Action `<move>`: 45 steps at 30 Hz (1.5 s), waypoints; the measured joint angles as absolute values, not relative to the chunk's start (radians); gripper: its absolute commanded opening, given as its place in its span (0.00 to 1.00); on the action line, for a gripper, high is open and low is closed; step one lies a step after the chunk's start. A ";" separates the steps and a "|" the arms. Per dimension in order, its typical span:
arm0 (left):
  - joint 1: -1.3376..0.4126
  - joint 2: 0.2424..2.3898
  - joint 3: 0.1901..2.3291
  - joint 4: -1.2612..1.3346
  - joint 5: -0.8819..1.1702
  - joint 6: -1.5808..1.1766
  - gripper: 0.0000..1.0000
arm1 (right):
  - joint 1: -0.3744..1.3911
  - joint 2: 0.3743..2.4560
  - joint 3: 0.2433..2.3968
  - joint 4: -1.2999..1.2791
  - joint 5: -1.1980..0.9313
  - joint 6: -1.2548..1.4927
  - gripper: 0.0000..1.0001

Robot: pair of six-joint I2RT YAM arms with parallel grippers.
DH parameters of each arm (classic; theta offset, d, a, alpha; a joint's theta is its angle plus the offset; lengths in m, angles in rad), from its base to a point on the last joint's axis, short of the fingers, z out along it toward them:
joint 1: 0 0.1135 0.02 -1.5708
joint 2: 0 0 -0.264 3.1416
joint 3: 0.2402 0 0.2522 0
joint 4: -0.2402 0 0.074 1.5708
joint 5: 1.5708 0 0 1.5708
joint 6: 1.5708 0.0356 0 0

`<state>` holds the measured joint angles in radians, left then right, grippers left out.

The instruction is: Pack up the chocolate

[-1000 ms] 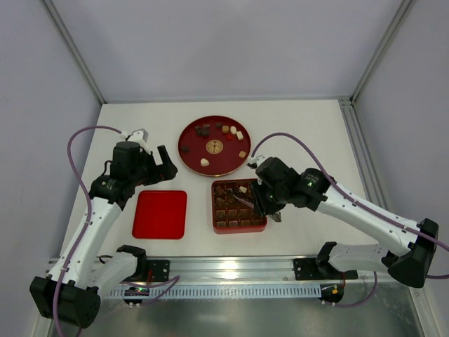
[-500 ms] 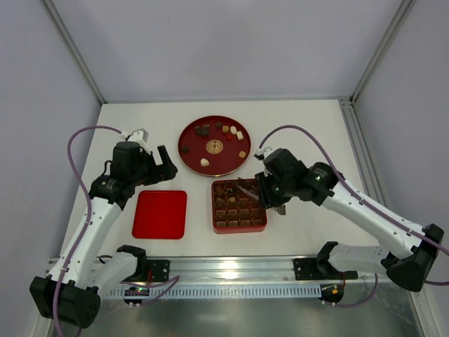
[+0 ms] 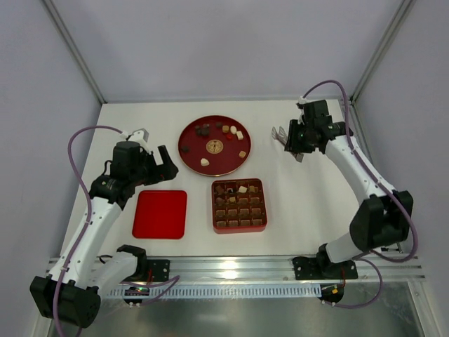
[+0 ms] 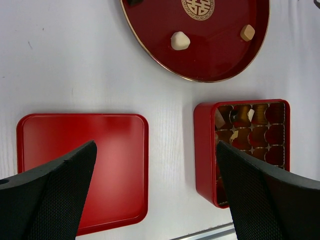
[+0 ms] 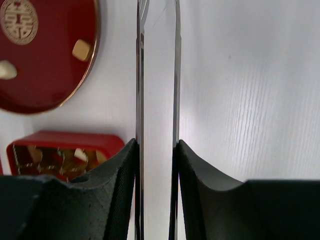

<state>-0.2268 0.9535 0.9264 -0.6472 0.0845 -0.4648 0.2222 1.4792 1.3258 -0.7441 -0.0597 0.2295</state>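
Several chocolate pieces (image 3: 203,130) lie on the round red plate (image 3: 224,163); a cream piece (image 4: 180,40) and a light brown piece (image 4: 247,32) show in the left wrist view. More pieces sit in the red box (image 3: 212,207) with its brown grid. My right gripper (image 3: 296,142) hovers right of the plate, shut on metal tongs (image 5: 140,75) whose blades stand apart with nothing between them. My left gripper (image 3: 163,163) hangs wide open above the table, near the back edge of the flat red lid (image 3: 160,214), holding nothing.
The lid (image 4: 80,145) lies flat to the left of the box. An aluminium rail (image 3: 231,267) runs along the near table edge. White walls and frame posts close in the back and sides. The plate (image 5: 45,75) and box (image 5: 65,140) sit left of the tongs.
My right arm has swung from over the box away to the back right, beside the plate, carrying the tongs. The left arm has not moved.
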 measured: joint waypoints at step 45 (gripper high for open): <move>-0.227 1.015 0.926 -0.647 0.118 -0.465 1.00 | 0.104 2.049 1.494 -0.615 0.039 0.186 0.82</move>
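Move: The right hand, holding the tongs squeezed in the air, is bound for the bare table beyond the round tray's right side, about 8 cm ahead, 5 cm to its right and 16 cm below. From this hand, the tray's middle is some 27 cm left and 7 cm farther out, its nearest chocolate 16 cm left and 4 cm ahead; the partitioned box is about 19 cm left and 16 cm back. From the left hand, that bare spot is roughly 49 cm right and 15 cm ahead, 18 cm below. Down about 15 cm and forward at first, the right hand swings away from the tray and box with the tongs, drifting some 5 cm right; after about 12 cm of reach it draws back 3 to 4 cm while still sinking to the table. The fingers tip more steeply downward and open steadily from under half to about four fifths, letting the tong arms spread. ##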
